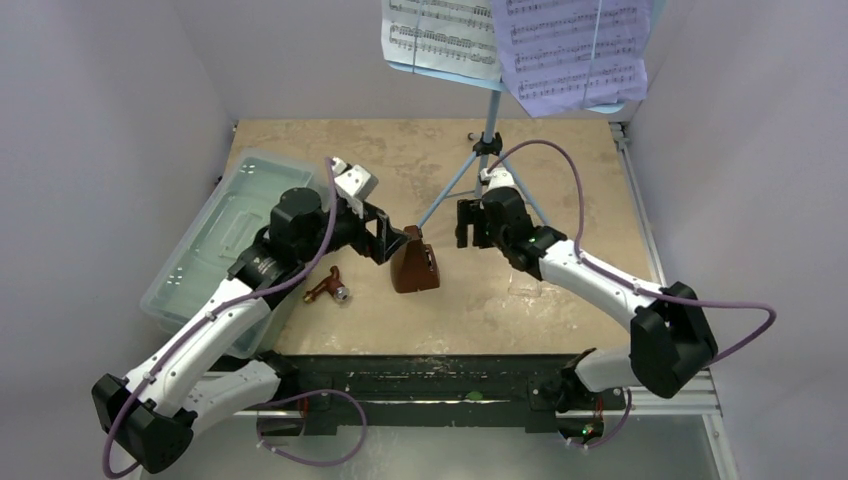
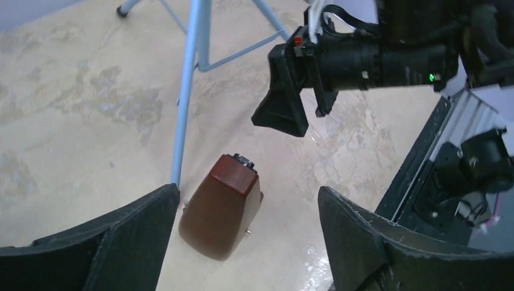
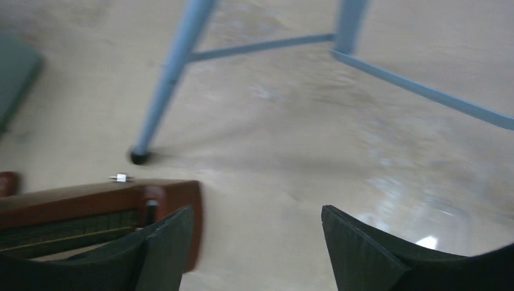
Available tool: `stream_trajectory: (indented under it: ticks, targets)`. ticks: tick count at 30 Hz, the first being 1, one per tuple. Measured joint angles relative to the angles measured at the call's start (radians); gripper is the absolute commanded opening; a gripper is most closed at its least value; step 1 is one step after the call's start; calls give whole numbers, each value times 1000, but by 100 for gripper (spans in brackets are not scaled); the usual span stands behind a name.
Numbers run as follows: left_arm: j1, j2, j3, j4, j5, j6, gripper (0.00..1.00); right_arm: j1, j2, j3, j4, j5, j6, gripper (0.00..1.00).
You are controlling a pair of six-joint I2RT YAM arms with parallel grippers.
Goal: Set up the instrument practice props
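The light-blue music stand [image 1: 490,110] stands at the back middle, with a white page [image 1: 440,35] and a lilac page [image 1: 575,50] on its desk. The small brown metronome [image 1: 413,262] stands on the table in front of the tripod legs. My left gripper [image 1: 388,240] is open just left of and above the metronome's top. In the left wrist view the metronome [image 2: 221,206] sits below and between the open fingers [image 2: 133,236]. My right gripper [image 1: 463,225] is open and empty, just right of the metronome. The right wrist view shows the metronome [image 3: 91,203] beside its left finger.
A large clear lidded box [image 1: 215,240] lies at the table's left edge under my left arm. A small brown and silver piece [image 1: 328,288] lies left of the metronome. The stand's legs [image 2: 185,109] spread close behind both grippers and show in the right wrist view [image 3: 170,79].
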Motion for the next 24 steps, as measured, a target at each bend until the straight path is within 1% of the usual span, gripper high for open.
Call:
stream_trajectory:
  ticks: [1,3,5,6,8,10,14,18,21,24]
  targets:
    - [0,5,16,-28,-26,-44,71,13,8,-2,38,-42,19,74]
    - [0,20,40,-85,-88,-152,64,35,32,-23,167,-136,87,69]
    - [0,39,43,-140,-143,-263,59,60,58,-42,243,-163,132,60]
    - [0,50,42,-171,-170,-319,58,75,70,-54,277,-163,150,56]
    - [0,73,36,-218,-212,-412,57,111,92,-93,339,-158,183,53]
    - [0,84,22,-248,-248,-481,58,139,108,-119,366,-137,198,51]
    - [0,79,-28,-264,-307,-592,57,186,131,-159,396,-90,216,40]
    - [0,83,-89,-235,-319,-652,57,234,132,-195,440,-48,252,40]
    - [0,113,-97,-216,-319,-659,57,282,127,-208,454,-18,290,40]
    - [5,148,-96,-198,-328,-653,57,334,97,-237,457,-25,341,40]
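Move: The metronome stands upright roughly 16 cm to the right hand's left, 8 cm nearer the base and slightly below it; a clear cover lies about 9 cm to that hand's right, 8 cm back and 11 cm down. From the left hand the metronome is about 6 cm right, 3 cm ahead and 16 cm down, with the brown pipe 14 cm left and 3 cm ahead, and the stand's near-left foot 12 cm ahead and 3 cm right. The right hand sweeps about 13 cm left, draws back some 8 cm and sinks 5 cm, rolling its left side up about 20 degrees as its fingers narrow to under half open and come right up to the metronome's front face. The left hand drops about 12 cm beside the metronome's back, tipping its fingers down and turning counter-clockwise while they narrow to just over half open. ##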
